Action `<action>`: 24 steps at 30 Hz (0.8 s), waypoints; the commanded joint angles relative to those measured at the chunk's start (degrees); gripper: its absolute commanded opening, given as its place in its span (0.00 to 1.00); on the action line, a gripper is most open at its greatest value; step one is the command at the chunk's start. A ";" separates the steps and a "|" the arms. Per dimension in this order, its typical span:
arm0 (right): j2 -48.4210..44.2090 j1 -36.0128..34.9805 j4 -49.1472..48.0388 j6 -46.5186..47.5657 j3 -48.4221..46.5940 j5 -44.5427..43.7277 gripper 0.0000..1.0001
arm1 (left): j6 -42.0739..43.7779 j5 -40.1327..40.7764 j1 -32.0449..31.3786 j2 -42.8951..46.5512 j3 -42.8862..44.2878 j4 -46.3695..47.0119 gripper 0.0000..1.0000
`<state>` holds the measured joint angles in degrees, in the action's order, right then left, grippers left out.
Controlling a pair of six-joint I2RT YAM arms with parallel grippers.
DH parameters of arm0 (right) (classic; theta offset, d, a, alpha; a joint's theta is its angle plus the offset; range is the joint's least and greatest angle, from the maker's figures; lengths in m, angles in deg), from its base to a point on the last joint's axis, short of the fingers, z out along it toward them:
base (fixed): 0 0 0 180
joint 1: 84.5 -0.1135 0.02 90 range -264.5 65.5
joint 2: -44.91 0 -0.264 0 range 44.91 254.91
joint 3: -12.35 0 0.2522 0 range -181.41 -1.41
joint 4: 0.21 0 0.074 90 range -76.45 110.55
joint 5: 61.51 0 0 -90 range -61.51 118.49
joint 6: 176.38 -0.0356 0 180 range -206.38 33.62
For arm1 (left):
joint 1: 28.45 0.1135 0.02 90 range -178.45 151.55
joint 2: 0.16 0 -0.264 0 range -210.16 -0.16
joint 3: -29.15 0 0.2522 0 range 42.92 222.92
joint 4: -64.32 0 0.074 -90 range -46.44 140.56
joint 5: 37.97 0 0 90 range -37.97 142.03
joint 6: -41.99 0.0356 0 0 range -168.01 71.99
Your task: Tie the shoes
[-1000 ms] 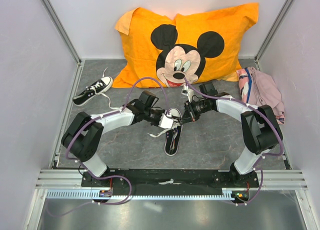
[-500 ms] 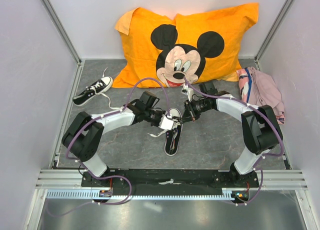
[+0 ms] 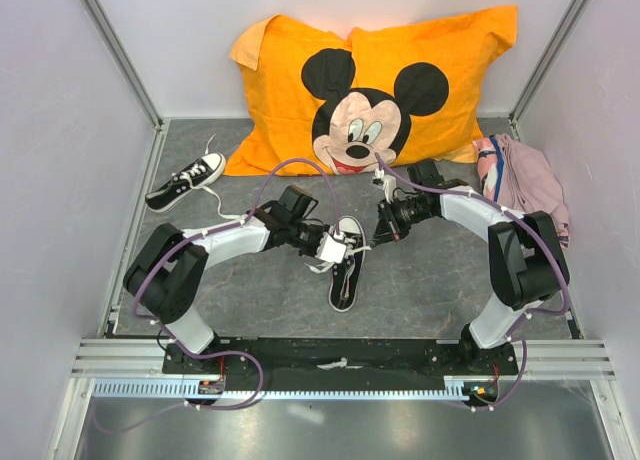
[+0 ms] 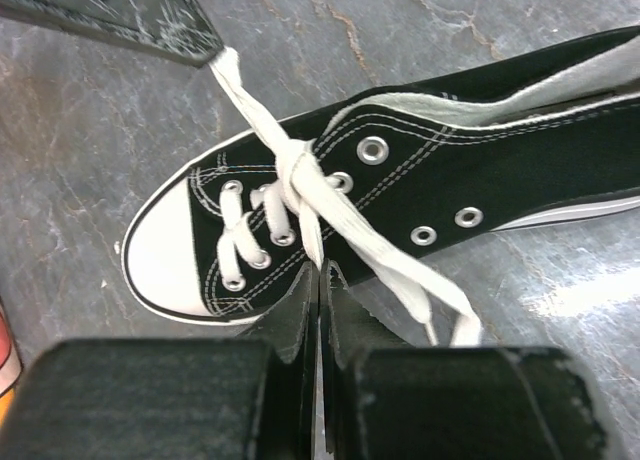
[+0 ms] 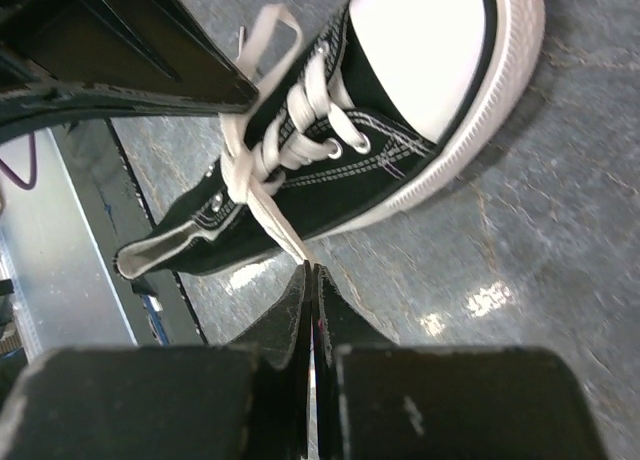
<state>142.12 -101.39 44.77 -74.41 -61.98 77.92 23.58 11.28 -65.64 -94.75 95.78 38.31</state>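
A black sneaker (image 3: 344, 270) with a white toe cap lies in the middle of the grey table, toe toward the pillow. Its white laces (image 4: 296, 168) cross once over the eyelets. My left gripper (image 4: 320, 272) is shut on one lace end just beside the shoe. My right gripper (image 5: 312, 268) is shut on the other lace end (image 5: 270, 215), which runs taut from the crossing. In the top view the left gripper (image 3: 338, 246) and the right gripper (image 3: 377, 236) flank the shoe's toe. A second sneaker (image 3: 186, 181) lies at the back left, laces loose.
An orange Mickey Mouse pillow (image 3: 370, 90) leans against the back wall. A pink cloth bundle (image 3: 522, 180) sits at the right wall. Metal frame rails (image 3: 130, 230) and white walls enclose the table.
My left gripper has shut on the lace end. My right gripper has drawn back to the right with its lace, pulling it tighter; the shoe stayed where it was.
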 commanded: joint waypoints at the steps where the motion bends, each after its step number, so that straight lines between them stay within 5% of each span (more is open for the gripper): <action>1: -2.64 1.50 3.05 4.55 -1.83 -1.96 0.00 | 1.53 0.23 0.80 3.35 -1.18 -1.55 0.02; 13: -2.38 3.61 7.27 11.84 -1.73 0.04 0.00 | 2.50 -0.38 2.03 4.32 -1.97 -2.60 0.02; 16: -2.37 3.26 6.92 14.47 -2.44 3.12 0.39 | 2.59 -0.91 2.03 3.80 -1.45 -2.60 0.02; 17: -2.46 3.00 6.66 15.27 -2.62 3.65 0.59 | 2.94 -0.82 2.03 3.53 -1.36 -2.60 0.01; 20: -3.08 1.86 3.42 17.64 -2.18 5.06 0.74 | 3.55 -0.91 2.03 3.27 -1.36 -2.60 0.02; 24: -4.74 0.36 -0.81 25.98 0.01 6.21 0.80 | 4.17 -1.43 2.12 3.09 -1.44 -2.52 0.02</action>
<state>140.94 -99.66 49.41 -58.33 -62.31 79.96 24.94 11.34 -63.94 -92.32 94.07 36.14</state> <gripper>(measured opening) 0.780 0.023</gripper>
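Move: The half-tied lace knot on top of the shoe lies about 4 cm to the right of the left hand, 1 cm ahead and 2 cm lower; loose lace ends hang some 4 cm back and 3 cm left of that hand, 3 cm lower. From the right hand the knot is roughly 5 cm left, 2 cm back and 3 cm down, with the toe cap about 5 cm ahead, 6 cm left and 6 cm down. The lace is drawn out both ways from the knot: the right hand, still pinching its loop, pulls about 3 cm to the right and slightly down, while the left keeps its pinch and eases some 1.5 cm left. The right fingers then open wide and let go, the hand coming 1.5 cm back left and 1 cm up as it turns roughly 10 degrees counter-clockwise; the left stays put, shut on its lace. ##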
